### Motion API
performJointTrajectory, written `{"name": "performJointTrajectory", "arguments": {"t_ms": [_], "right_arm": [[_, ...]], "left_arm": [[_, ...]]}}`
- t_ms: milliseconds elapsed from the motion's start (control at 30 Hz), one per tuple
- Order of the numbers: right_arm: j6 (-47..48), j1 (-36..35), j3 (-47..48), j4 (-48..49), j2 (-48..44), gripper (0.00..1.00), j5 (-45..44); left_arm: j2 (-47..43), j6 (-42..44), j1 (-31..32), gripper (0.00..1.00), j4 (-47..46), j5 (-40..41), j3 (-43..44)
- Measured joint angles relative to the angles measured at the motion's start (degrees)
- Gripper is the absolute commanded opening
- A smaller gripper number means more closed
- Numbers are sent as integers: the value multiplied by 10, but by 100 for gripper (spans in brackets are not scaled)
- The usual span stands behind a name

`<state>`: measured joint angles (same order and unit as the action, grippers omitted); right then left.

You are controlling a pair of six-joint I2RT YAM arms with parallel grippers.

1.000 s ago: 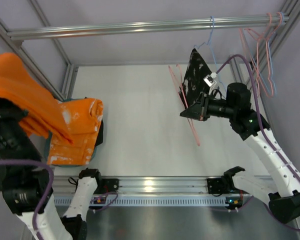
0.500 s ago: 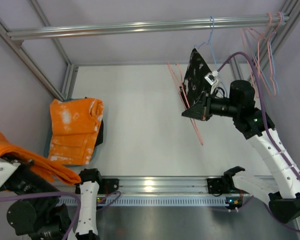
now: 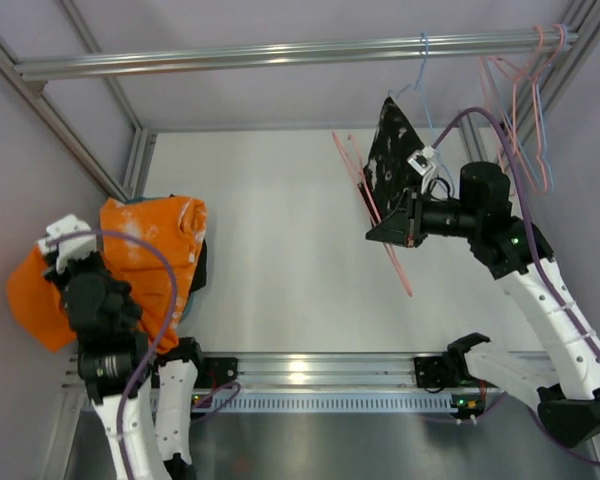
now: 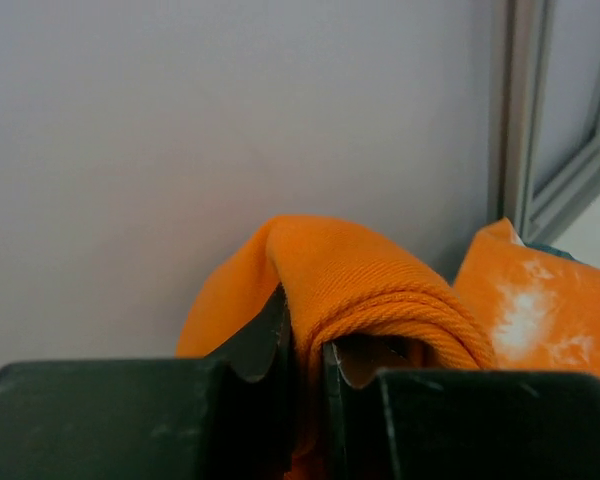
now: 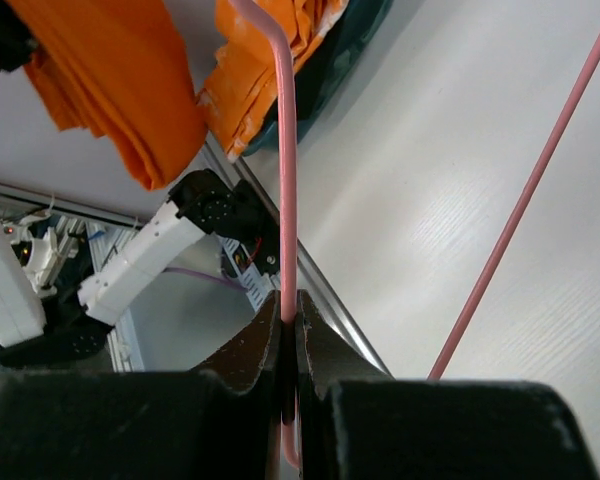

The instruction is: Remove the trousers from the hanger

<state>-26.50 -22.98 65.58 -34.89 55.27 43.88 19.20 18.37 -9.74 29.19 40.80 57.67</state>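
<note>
The plain orange trousers (image 3: pixel 30 302) hang bunched at the far left, free of the hanger. My left gripper (image 4: pixel 305 338) is shut on a rolled fold of the trousers (image 4: pixel 355 275), close to the grey side wall. My right gripper (image 5: pixel 288 318) is shut on the thin pink wire hanger (image 5: pixel 288 150). That hanger (image 3: pixel 401 272) is held bare and tilted above the right half of the table, with the right gripper (image 3: pixel 392 226) near its middle. The right wrist view also shows the trousers (image 5: pixel 120 80) dangling far off.
An orange cloth with whitish patches (image 3: pixel 152 250) lies on a dark item at the table's left. A black white-speckled garment (image 3: pixel 390 150) hangs on a light blue hanger behind my right gripper. More wire hangers (image 3: pixel 525 120) hang on the rail at the back right.
My left arm swung the trousers from the upper left down low and then back up beside the patched cloth. My right gripper and the hanger barely shifted.
</note>
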Motion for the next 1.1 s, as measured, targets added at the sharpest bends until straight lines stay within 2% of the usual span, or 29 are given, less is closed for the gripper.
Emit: {"name": "performJointTrajectory", "arguments": {"t_ms": [200, 267, 300, 367, 400, 433, 500, 533, 567, 667, 733, 933, 1000, 1100], "right_arm": [[38, 0, 37, -49, -14, 0, 7], [55, 0, 56, -71, -21, 0, 12], [62, 0, 65, -78, -24, 0, 14], [74, 0, 83, -99, -28, 0, 16], [81, 0, 93, -112, -31, 0, 16], [87, 0, 101, -124, -33, 0, 16], [97, 0, 115, -150, -41, 0, 14], [100, 0, 121, -160, -46, 0, 13], [104, 0, 127, -172, -50, 0, 12], [113, 0, 149, -207, -66, 0, 12], [118, 0, 159, -222, -74, 0, 18], [132, 0, 142, -243, -85, 0, 96], [137, 0, 127, -247, -72, 0, 126], [142, -3, 117, -247, -30, 0, 155]], "left_arm": [[183, -40, 0, 0, -83, -79, -48], [249, -59, 0, 5, -104, -112, -50], [276, -67, 0, 24, -115, -126, -53], [317, -77, 0, 44, -134, -154, -62], [337, -84, 0, 51, -149, -172, -70], [349, -91, 0, 66, -155, -185, -76], [373, -102, 1, 77, -153, -219, -84], [378, -106, 1, 87, -147, -231, -85], [379, -108, 1, 91, -141, -242, -85], [353, -110, 1, 96, -110, -303, -83], [315, -103, 0, 97, -87, -362, -79], [122, -73, 0, 95, -60, -709, -47], [94, -76, 0, 93, -64, -810, -9], [99, -87, 0, 90, -74, -908, 35]]}}
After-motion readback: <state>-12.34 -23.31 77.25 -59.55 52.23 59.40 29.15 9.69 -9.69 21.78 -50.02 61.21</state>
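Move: The orange pile in the green bin, where the left hand is taking its bunched orange trousers, lies roughly 21 cm ahead of it, 2 cm left and 29 cm below. Black cloth shows at the pile's right edge, 12 cm to the right of its middle and level with it in reach and height. From the right hand, the pile is some 50 cm left, 12 ahead and 24 below, and the black patterned trousers hang 16 cm ahead and 5 right, level in height. The left hand carries the trousers forward some 21 cm while lowering them about 16 cm over the orange pile, opens wide to let go, then swings off empty to the right, up and back, turning clockwise through most of a quarter turn. The right hand keeps its pinch on the empty pink hanger and draws it back away from the black patterned trousers, rising at first and sinking a little at the end, with a slight counter-clockwise turn. ##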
